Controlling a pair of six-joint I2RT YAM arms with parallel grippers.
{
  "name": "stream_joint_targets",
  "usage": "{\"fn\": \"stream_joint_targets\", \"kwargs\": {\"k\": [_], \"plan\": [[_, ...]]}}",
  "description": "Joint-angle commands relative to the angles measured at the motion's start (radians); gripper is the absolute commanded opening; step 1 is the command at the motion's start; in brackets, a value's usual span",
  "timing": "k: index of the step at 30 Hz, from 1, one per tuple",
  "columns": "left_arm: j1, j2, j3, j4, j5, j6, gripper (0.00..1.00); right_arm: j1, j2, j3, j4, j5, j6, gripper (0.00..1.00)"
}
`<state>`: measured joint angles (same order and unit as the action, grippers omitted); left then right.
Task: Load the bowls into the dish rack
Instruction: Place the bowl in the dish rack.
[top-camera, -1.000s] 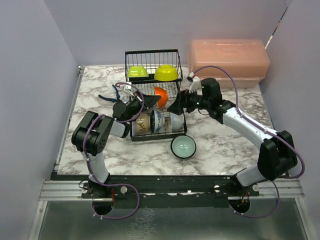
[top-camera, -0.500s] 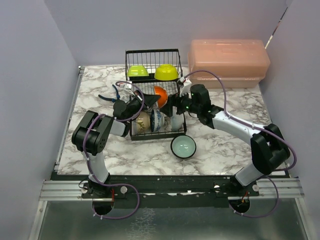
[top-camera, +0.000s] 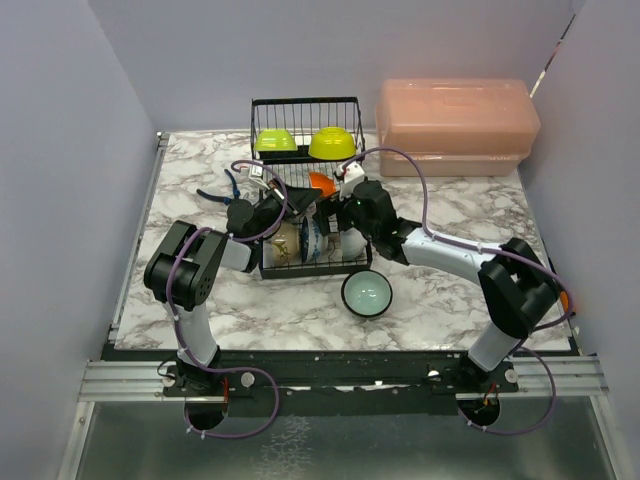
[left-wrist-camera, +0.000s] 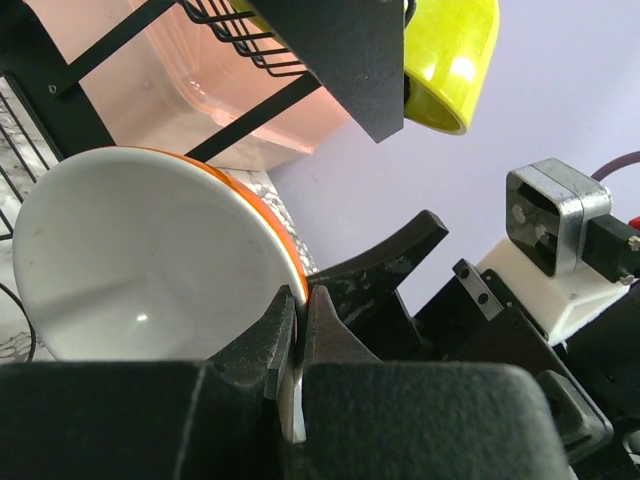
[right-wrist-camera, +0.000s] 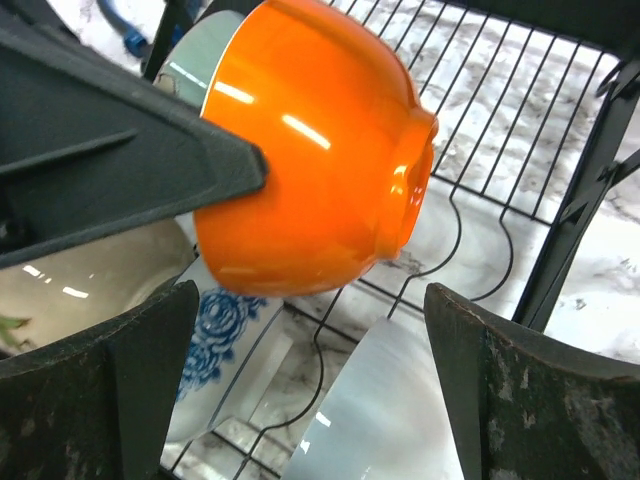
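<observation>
The black wire dish rack (top-camera: 300, 262) stands mid-table. Its upper basket holds two yellow-green bowls (top-camera: 275, 142) (top-camera: 332, 144). In the lower slots stand a beige-patterned bowl (top-camera: 287, 243), a blue-patterned bowl (right-wrist-camera: 215, 330) and a white bowl (right-wrist-camera: 390, 400). My left gripper (left-wrist-camera: 298, 300) is shut on the rim of the small orange bowl (right-wrist-camera: 310, 150), held tilted above the lower tier. My right gripper (right-wrist-camera: 310, 380) is open just below and beside the orange bowl, not touching it. A pale teal bowl (top-camera: 367, 293) sits on the table in front of the rack.
A pink lidded box (top-camera: 458, 125) stands at the back right. A blue-handled tool (top-camera: 225, 192) lies left of the rack. Rack wires (right-wrist-camera: 500, 130) run close behind the orange bowl.
My right arm has swung left to the rack, bringing its open gripper up to the orange bowl. The left gripper and the bowl have stayed put.
</observation>
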<state>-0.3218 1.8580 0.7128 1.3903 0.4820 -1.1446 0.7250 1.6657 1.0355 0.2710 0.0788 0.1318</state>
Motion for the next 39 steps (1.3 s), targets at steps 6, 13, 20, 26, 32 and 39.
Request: {"fn": "stream_joint_targets", "kwargs": {"k": [6, 13, 20, 26, 32, 39], "plan": [[0.011, 0.001, 0.038, -0.039, 0.005, -0.069, 0.00, 0.007, 0.068, 0.065, 0.122, 0.025, -0.115, 0.97], [0.011, 0.003, 0.046, -0.039, 0.015, -0.075, 0.00, 0.007, 0.079, 0.065, 0.156, -0.033, -0.151, 0.63], [0.011, -0.007, 0.041, -0.039, 0.017, -0.079, 0.00, 0.007, 0.086, 0.064, 0.148, -0.040, -0.113, 0.13], [0.011, -0.054, -0.005, -0.042, -0.054, -0.058, 0.22, 0.007, 0.081, 0.067, 0.130, -0.017, -0.034, 0.01], [0.013, -0.147, -0.060, -0.175, -0.149, 0.046, 0.43, 0.007, 0.096, 0.082, 0.094, 0.030, 0.036, 0.00], [0.013, -0.335, -0.101, -0.465, -0.319, 0.259, 0.62, 0.007, 0.127, 0.112, 0.069, 0.100, 0.061, 0.00]]}}
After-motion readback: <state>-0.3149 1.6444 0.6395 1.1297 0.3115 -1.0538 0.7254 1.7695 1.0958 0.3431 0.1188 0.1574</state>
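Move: The orange bowl, held by its rim in the left fingers, has its middle about 4 cm ahead, 2 cm right and 4 cm below the left hand. From the open right hand, the bowl is some 5 cm ahead, 3 cm left and 1 cm up. In the rack, about 8 cm below the right hand, the white bowl is 8 cm back and 5 cm right, the blue-patterned bowl 7 cm back and 5 cm left. The green bowl is about 3 cm ahead, 9 cm left and 6 cm below. Reach the right gripper about 2 cm forward, slightly left and up, around the outside of the orange bowl, and close it by about a third to grip the wall. Keep the left fingers on the rim until then; next open them past half and draw that hand 3 cm left, turning it some 10 degrees counter-clockwise, while the right hand lowers the bowl about 2 cm. ##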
